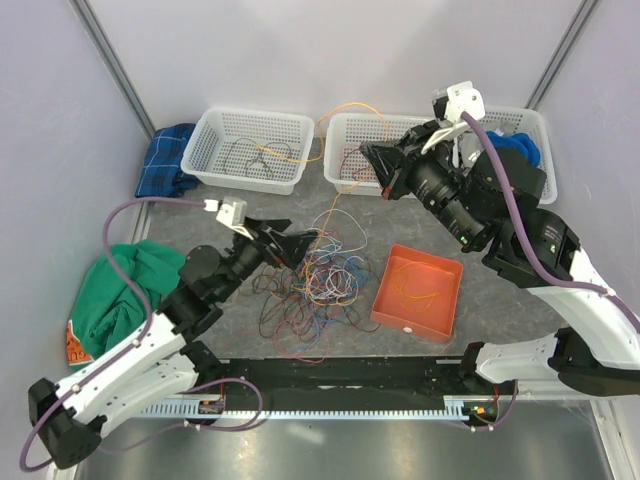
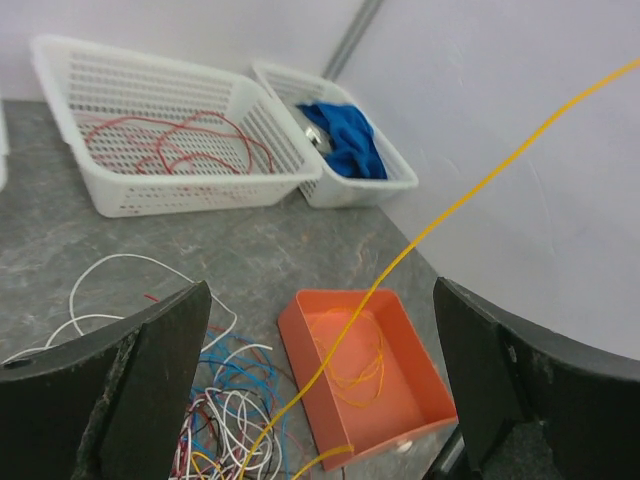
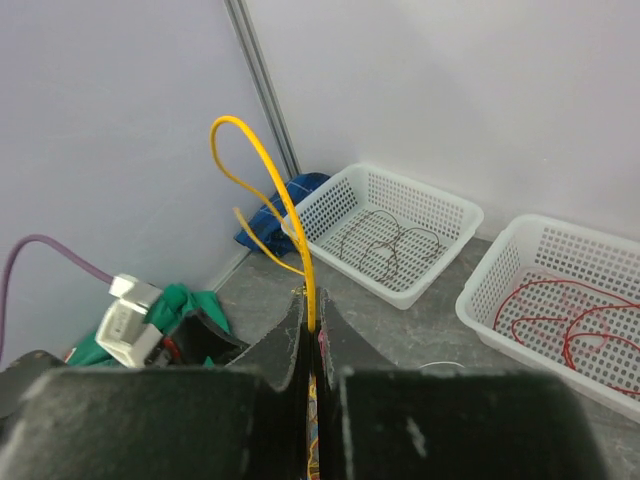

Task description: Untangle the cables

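The cables (image 1: 318,278) lie in a many-coloured tangle mid-table. My right gripper (image 1: 372,160) hangs raised over the middle basket (image 1: 352,135) and is shut on a yellow cable (image 3: 262,170). That cable loops above the jaws, which press together on it (image 3: 312,320), and runs down toward the tangle. My left gripper (image 1: 295,240) hovers at the tangle's left edge. In the left wrist view its fingers (image 2: 150,370) stand wide open, and the taut yellow cable (image 2: 430,225) passes between them without touching. White, blue and red cables (image 2: 225,410) lie below.
An orange tray (image 1: 418,292) with a coil of orange cable sits right of the tangle. Three white baskets line the back: dark brown cables in the left one (image 1: 248,150), red cables in the middle one, blue cloth (image 1: 515,148) in the right one. Another blue cloth (image 1: 165,160) and a green cloth (image 1: 120,290) lie on the left.
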`<state>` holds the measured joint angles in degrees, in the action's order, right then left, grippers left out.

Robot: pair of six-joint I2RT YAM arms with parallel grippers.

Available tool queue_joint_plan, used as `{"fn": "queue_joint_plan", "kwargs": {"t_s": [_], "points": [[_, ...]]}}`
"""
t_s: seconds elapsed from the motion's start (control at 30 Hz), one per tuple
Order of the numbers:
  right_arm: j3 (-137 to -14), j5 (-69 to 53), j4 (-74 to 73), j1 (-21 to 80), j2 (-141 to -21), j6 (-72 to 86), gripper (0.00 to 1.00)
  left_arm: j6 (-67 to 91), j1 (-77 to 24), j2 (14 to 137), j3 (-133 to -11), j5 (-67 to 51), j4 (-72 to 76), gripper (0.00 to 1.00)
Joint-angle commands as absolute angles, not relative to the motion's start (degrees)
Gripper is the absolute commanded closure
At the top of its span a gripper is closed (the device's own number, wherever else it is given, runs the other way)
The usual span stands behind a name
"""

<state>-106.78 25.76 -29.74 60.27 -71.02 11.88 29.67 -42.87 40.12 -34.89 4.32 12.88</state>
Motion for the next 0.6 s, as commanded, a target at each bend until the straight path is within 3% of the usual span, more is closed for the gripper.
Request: {"fn": "queue_joint_plan", "kwargs": {"t_s": [0.0,0.2,0.3,0.4,0.43,0.47,0.5,0.57], "points": [[-110.04,26.37,-31.11,60.38,-70.75,12.57,1.0,22.07,-44.47,42.1,-31.13,-3.78,25.21,0.0],[-110.83,25.49,-31.46,60.38,-71.1,12.75,1.0,19.95,-45.7,46.05,-33.39,-2.81,22.6,0.0],[-111.09,24.96,-31.38,60.29,-71.19,12.92,1.0,19.95,-45.88,50.0,-35.15,-2.63,21.01,0.13],[-110.4,24.35,-31.2,60.29,-70.84,13.09,1.0,20.48,-45.88,54.57,-36.99,-2.02,20.04,0.52],[-110.04,24.17,-31.2,60.38,-70.4,13.27,1.0,20.83,-45.88,55.8,-37.44,-2.02,19.78,0.75],[-109.6,24.0,-31.11,60.29,-70.23,13.36,1.0,21.09,-45.88,57.29,-37.96,-1.5,18.91,0.89],[-109.51,24.08,-31.11,60.29,-69.62,13.27,1.0,21.44,-45.88,57.74,-39.1,-0.19,17.94,0.98],[-108.55,25.05,-31.38,60.29,-68.82,12.83,1.0,21.62,-45.88,56.09,-39.9,1.56,15.83,0.98]]}}
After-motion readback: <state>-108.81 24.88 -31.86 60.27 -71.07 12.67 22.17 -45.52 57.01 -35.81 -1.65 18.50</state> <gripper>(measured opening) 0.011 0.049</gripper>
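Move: The left gripper, open, is beside the yellow cable that the right gripper holds up. The stretch to pinch is about 6 cm to its right, 2 cm ahead and 7 cm below. The cable pile's middle is roughly level with it, 4 cm right and 30 cm below; the orange box some 29 cm right, 2 cm back and 28 cm below. From the right gripper that stretch lies about 8 cm left, 2 cm ahead and 28 cm below. Bring the left gripper down about 7 cm and some 6 cm to the right onto the hanging yellow cable, easing forward only towards the end and rolling its left side up by roughly 15 degrees. On the way, close the wide-open fingers so the tips pinch the cable between the right gripper and the pile. Keep the right gripper shut on the cable, holding still up high. ##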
